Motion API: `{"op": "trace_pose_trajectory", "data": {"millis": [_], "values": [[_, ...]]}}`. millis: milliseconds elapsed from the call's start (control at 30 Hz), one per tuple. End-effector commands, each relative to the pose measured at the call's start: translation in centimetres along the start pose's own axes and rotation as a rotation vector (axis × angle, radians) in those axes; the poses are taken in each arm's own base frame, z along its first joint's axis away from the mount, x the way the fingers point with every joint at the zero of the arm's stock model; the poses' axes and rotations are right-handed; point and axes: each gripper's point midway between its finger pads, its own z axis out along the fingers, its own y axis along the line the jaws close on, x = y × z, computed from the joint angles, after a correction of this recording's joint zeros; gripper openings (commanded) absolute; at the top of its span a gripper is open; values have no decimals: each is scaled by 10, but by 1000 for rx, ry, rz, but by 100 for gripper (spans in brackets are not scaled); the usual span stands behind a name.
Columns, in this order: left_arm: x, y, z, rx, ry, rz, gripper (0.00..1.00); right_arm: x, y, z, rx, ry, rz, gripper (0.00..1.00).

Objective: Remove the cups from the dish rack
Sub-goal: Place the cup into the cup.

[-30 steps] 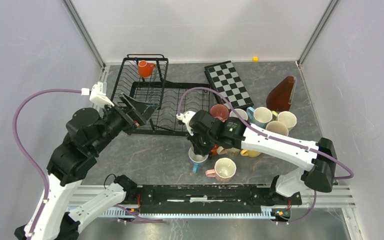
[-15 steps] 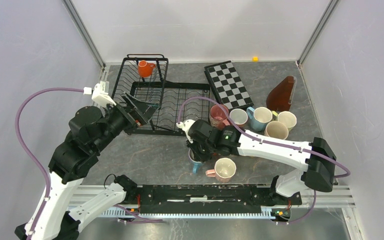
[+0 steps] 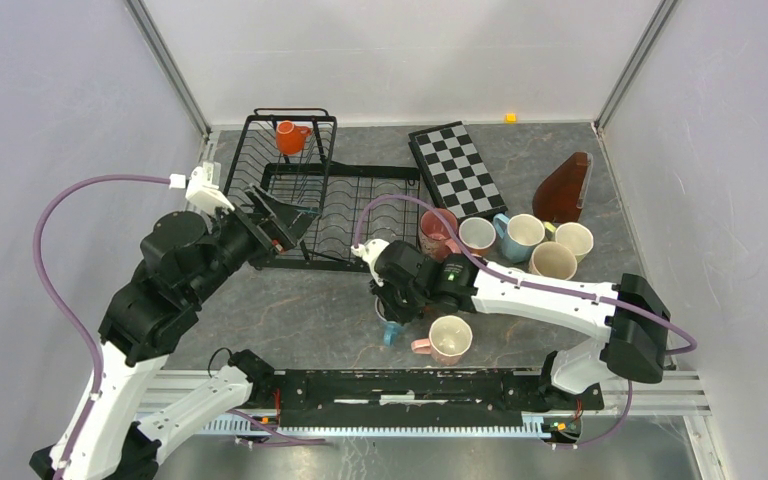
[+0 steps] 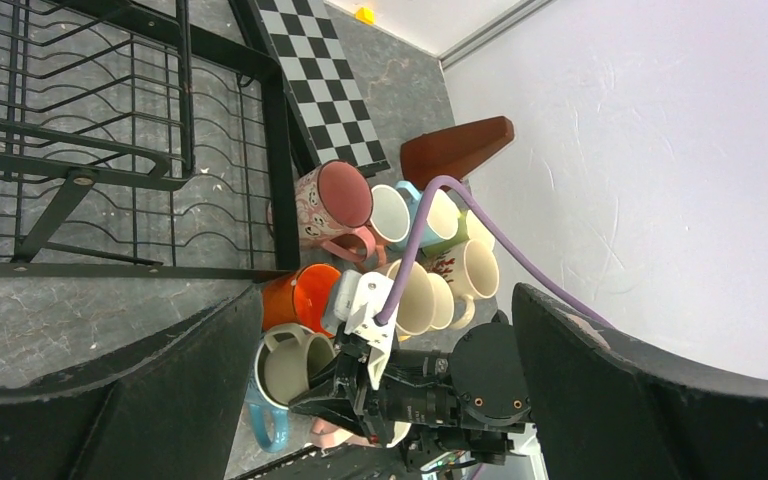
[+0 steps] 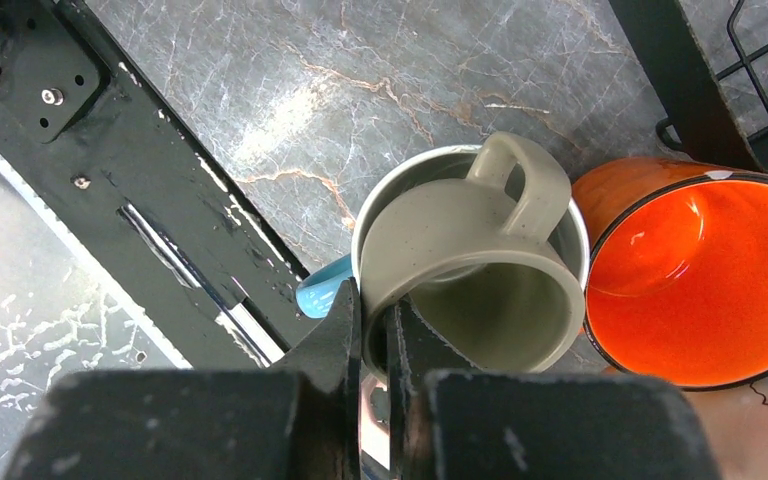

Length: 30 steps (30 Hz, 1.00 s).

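My right gripper is shut on the rim of a beige cup, one finger inside and one outside. The beige cup hangs tilted, handle up, in the mouth of a light blue cup standing on the table, next to an orange cup. From the top view the right gripper covers both cups. My left gripper is open and empty, held above the near edge of the black dish rack. One orange cup sits in the rack's taller basket.
Several unloaded cups cluster right of the rack, and a pink-handled cream cup lies near the front. A checkerboard and a brown wedge stand at the back right. The black base rail runs close beside the blue cup.
My right gripper has carried the beige cup a little left and toward the near edge, down over the blue cup. The left arm has shifted only slightly.
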Motion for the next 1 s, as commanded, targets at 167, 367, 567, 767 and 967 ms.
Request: {"op": "trace_pose_trajectory", "data": {"millis": [167,367,567,767,967], "values": [[3,1,7,1,9,33,100,4,-1,1,6,-18,12,22],[9,1,13,7,29,20,100,6,-3,-4,10,-33,24,29],[11,2,17,3,35,18,100,0,-2,-12,9,-63,30,38],[13,0,21,9,47,9,100,-9,-2,-23,8,-101,31,42],[14,1,23,8,50,4,100,-14,0,-33,-2,-132,36,43]]}}
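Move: The right gripper still pinches the grey cup's rim. That cup's middle lies about 4 cm ahead, 1 cm right and 3 cm below; the blue-handled cup under it is centred roughly 4 cm ahead and level sideways, 7 cm down. The orange cup stands some 8 cm ahead and 8 cm right, the pink-handled cup about 4 cm back and 12 cm right, both 7 cm below. From the left hand, the grey cup is about 2 cm back, 15 cm right and 29 cm down. Open the right fingers a bit under halfway to let go of the grey cup's rim in the blue-handled cup, sinking about 1 cm and easing 1 cm to the right as they spread. Then lift some 2 cm, away from the cup, fingers still parted. Meanwhile lower the open, empty left gripper about 2.5 cm, drifting a little right and forward. ##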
